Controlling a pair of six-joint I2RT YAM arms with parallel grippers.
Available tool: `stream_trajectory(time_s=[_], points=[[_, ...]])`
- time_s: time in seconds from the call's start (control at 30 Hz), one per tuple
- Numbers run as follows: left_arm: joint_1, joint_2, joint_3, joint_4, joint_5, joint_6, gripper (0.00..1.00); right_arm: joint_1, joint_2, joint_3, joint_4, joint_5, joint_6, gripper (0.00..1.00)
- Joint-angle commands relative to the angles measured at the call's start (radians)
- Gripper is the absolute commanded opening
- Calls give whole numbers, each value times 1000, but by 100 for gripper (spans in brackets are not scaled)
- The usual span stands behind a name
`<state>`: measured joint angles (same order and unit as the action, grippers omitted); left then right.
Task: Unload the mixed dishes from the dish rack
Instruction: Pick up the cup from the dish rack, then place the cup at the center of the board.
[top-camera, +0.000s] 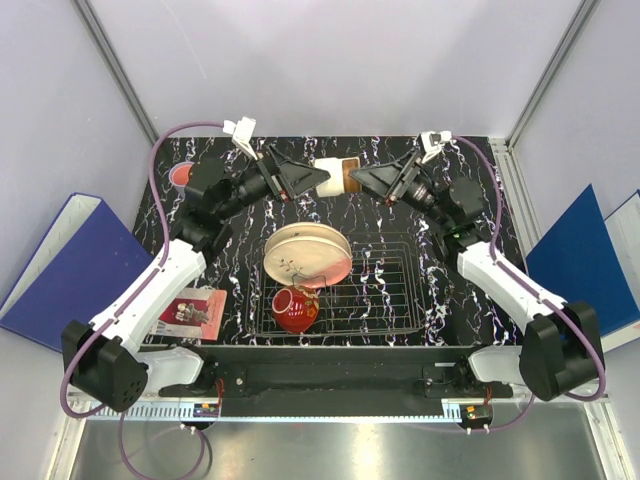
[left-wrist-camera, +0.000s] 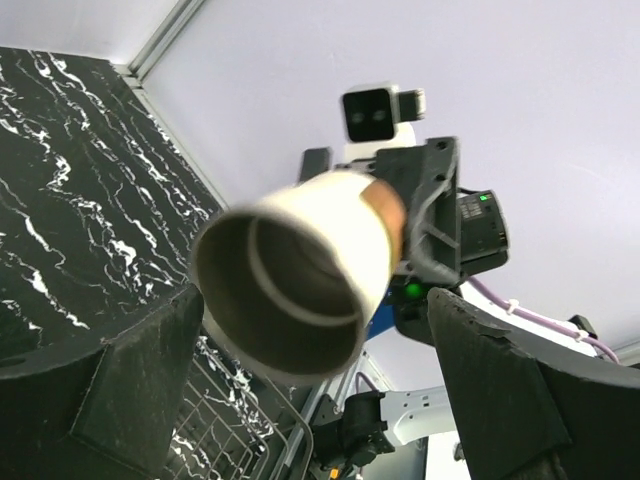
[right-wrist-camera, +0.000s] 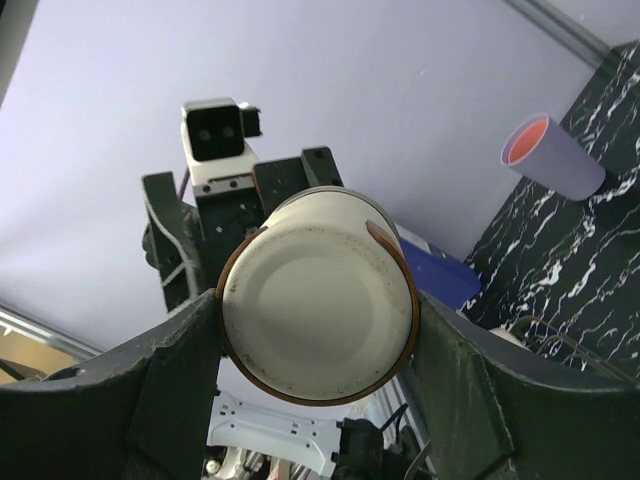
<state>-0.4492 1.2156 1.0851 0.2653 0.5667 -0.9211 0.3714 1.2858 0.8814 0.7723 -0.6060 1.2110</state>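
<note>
My right gripper (right-wrist-camera: 318, 310) is shut on the base of the small brown-cream cup (right-wrist-camera: 318, 300), held in the air above the back of the table (top-camera: 335, 176). The cup's mouth (left-wrist-camera: 290, 285) faces my left gripper (left-wrist-camera: 315, 300), whose fingers (left-wrist-camera: 150, 380) stand open either side of its rim without touching. The two grippers meet nose to nose, left (top-camera: 318, 178) and right (top-camera: 352, 178). Below them the wire dish rack (top-camera: 390, 290) holds a cream and pink plate (top-camera: 307, 254) leaning on edge and a glossy red bowl-cup (top-camera: 296, 309).
A lilac tumbler (right-wrist-camera: 552, 155) stands upright at the table's back left (top-camera: 180, 175). A red printed card (top-camera: 197, 307) lies left of the rack. Blue binders lean outside the table, one at the left (top-camera: 60, 265) and one at the right (top-camera: 585, 255).
</note>
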Motion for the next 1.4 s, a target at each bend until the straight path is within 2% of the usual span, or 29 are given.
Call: stream_trajectory(time_s=[0.0, 0.13, 0.27, 0.3, 0.37, 0.4, 0.43, 0.47, 0.5, 0.53, 0.57, 0.63, 0.67, 0.7, 0.8, 0.83, 1.0, 1.1, 1.23, 1.37], points=[[1, 1, -5, 121, 39, -27, 96, 52, 30, 53, 24, -18, -33, 0], [-8, 4, -8, 135, 58, -32, 90, 101, 84, 91, 22, -14, -48, 0], [-11, -7, -24, 138, 71, -27, 70, 124, 109, 94, 28, -2, -50, 0], [-11, -19, -27, 135, 70, -13, 59, 124, 106, 91, 24, 0, -50, 0], [-11, -30, -28, 102, 67, 14, 46, 124, 98, 93, 3, 3, -65, 0], [-11, -37, -16, 82, 62, 25, 26, 126, 87, 94, -30, 3, -85, 2], [-9, -42, -5, 53, 43, 39, 16, 124, 80, 103, -50, 3, -99, 22], [-8, -45, 10, -22, 30, 74, 5, 124, 70, 105, -71, 8, -116, 36], [-5, -51, 42, -61, 16, 94, 0, 124, 44, 108, -152, 35, -161, 49], [6, -54, 62, -101, -8, 117, 0, 124, 29, 120, -206, 57, -195, 60], [13, -56, 87, -201, -28, 172, 0, 126, 9, 125, -253, 78, -229, 79], [50, -68, 169, -314, -111, 231, 0, 124, -57, 131, -402, 156, -324, 89], [61, -71, 199, -419, -148, 287, 0, 124, -80, 131, -450, 184, -355, 94], [67, -77, 255, -476, -200, 319, 0, 124, -127, 130, -531, 230, -414, 96], [73, -62, 362, -679, -529, 416, 0, 124, -213, 134, -698, 333, -514, 96], [81, -53, 390, -778, -601, 430, 0, 126, -232, 134, -737, 359, -534, 96], [164, 10, 470, -963, -890, 427, 0, 124, -341, 94, -898, 491, -594, 96], [225, 28, 448, -1015, -984, 426, 0, 124, -378, 73, -952, 538, -611, 96], [299, 51, 412, -1044, -972, 413, 0, 124, -414, 51, -993, 566, -631, 95], [343, 151, 437, -1120, -964, 404, 0, 124, -450, 36, -1031, 597, -645, 95]])
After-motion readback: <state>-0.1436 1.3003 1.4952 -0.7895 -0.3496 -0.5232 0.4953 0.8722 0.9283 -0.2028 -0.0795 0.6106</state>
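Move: The right hand already holds the white cup by its brown base; the left hand's open fingers wait about 9 cm to its left, level with it. From the left hand the cup's middle is some 7 cm to the right. The stacked cups stand about 16 cm farther out, 27 cm left and 24 cm lower; the plates lie about 4 cm back and 22 cm below, the red mug roughly 14 cm back, 2 cm left and 26 cm below. Leftward, the right hand feeds the white cup about 5 cm into the left fingers, which close and pinch its wall at the rim; then the right fingers open, let go and draw back right and somewhat down. The left hand carries the cup some 26 cm left, bending forward and finally down towards the stacked cups, turning about 60 degrees counter-clockwise and tipping downward. ##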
